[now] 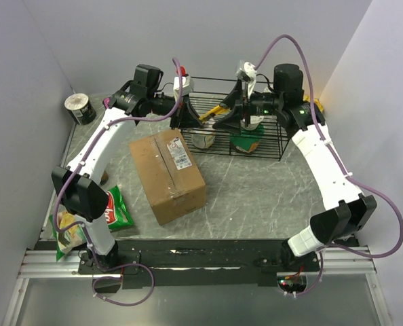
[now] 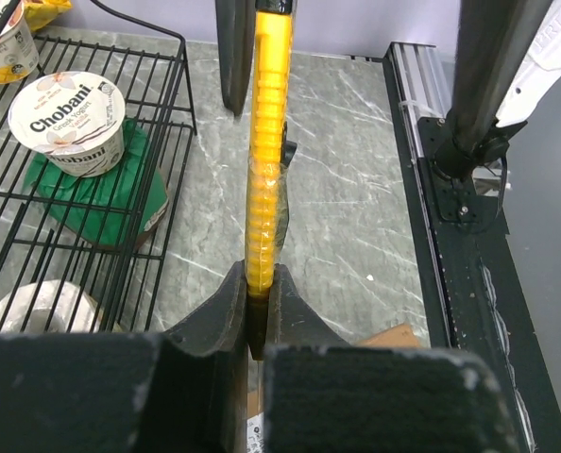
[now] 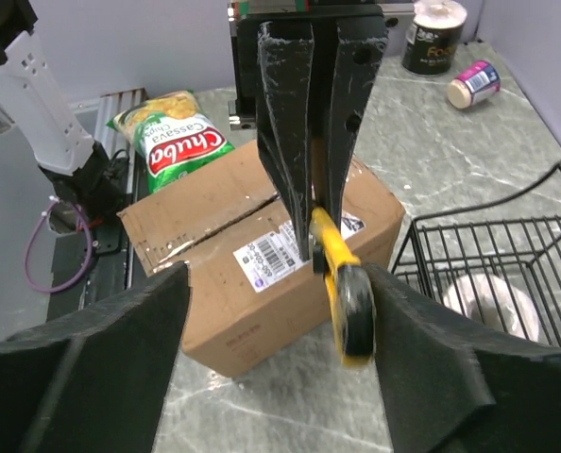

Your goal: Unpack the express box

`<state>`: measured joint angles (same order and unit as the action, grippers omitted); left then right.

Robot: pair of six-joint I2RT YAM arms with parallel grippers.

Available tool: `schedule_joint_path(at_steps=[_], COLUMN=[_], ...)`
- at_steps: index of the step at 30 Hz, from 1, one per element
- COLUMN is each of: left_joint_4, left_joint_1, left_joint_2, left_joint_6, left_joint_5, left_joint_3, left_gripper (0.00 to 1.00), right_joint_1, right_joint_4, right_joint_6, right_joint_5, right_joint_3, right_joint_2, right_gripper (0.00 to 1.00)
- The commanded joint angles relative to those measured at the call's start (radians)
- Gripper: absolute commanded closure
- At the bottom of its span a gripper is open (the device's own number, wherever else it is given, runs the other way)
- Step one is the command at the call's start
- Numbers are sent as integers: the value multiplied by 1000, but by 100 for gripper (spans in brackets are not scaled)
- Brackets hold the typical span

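The express box [image 1: 167, 173] is a brown carton with a taped seam and a white label, lying shut on the table left of centre. It also shows in the right wrist view [image 3: 214, 236]. My left gripper [image 2: 255, 288] is shut on the handle of a yellow cutter [image 2: 266, 142], holding it up beside the basket [image 1: 212, 112]. My right gripper [image 3: 279, 311] is open around the cutter's round end [image 3: 348, 297], which hangs close to its right pad and far from the left one. In the top view, the two grippers meet over the basket's front left, left [image 1: 188, 112] and right [image 1: 232, 115].
A black wire basket [image 1: 277, 139] at the back holds a Chobani yogurt cup [image 2: 68, 123], a green-wrapped item [image 2: 101, 203] and other cups. A green chips bag [image 1: 117, 209] lies near the left arm's base. A roll [image 1: 79, 107] and a small cup [image 3: 474, 85] sit at the far left corner.
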<state>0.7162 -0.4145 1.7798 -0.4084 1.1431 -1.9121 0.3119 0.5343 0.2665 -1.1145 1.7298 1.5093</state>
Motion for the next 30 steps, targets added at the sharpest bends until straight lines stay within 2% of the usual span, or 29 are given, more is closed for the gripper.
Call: schedule_joint_path(at_steps=[1,11,30], left_joint_4=[-20,-21,-17], left_joint_1=[-3,-3,-3], left_joint_2=[-8,-3,17], left_joint_6=[-10,-6,-10], left_joint_5=[47,47,52], left_joint_3=[-10,-10,-33], left_gripper=[99,99,99], right_joint_1=[36,52,93], right_joint_4=[-45,-46,-31], right_joint_6=[3,2,30], right_joint_5=[28,28,58], right_joint_3=[39,39,60], right_joint_2=[25,49,92], right_gripper=[26,42,55])
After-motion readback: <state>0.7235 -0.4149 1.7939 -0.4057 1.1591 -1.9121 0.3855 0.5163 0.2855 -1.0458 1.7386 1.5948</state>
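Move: The yellow knife is in my left hand's grip, its middle about 4 cm to that hand's right and 2 cm above it, level fore and aft. From my right hand, that middle is roughly 3 cm left, 2 cm ahead and 4 cm below, between the open fingers' reach. The wire rack's middle stands some 13 cm ahead of the right hand, 5 cm right and 28 cm below; the express box is about 18 cm left of it, 3 cm back and 33 cm below. I bring my right hand left and down over the knife's free end, about 3 cm each way and a little forward, pausing partway, while its wide-open fingers narrow to roughly half open astride the handle, the forward finger close alongside. My left hand stays in place and keeps its pinch on the other end. ##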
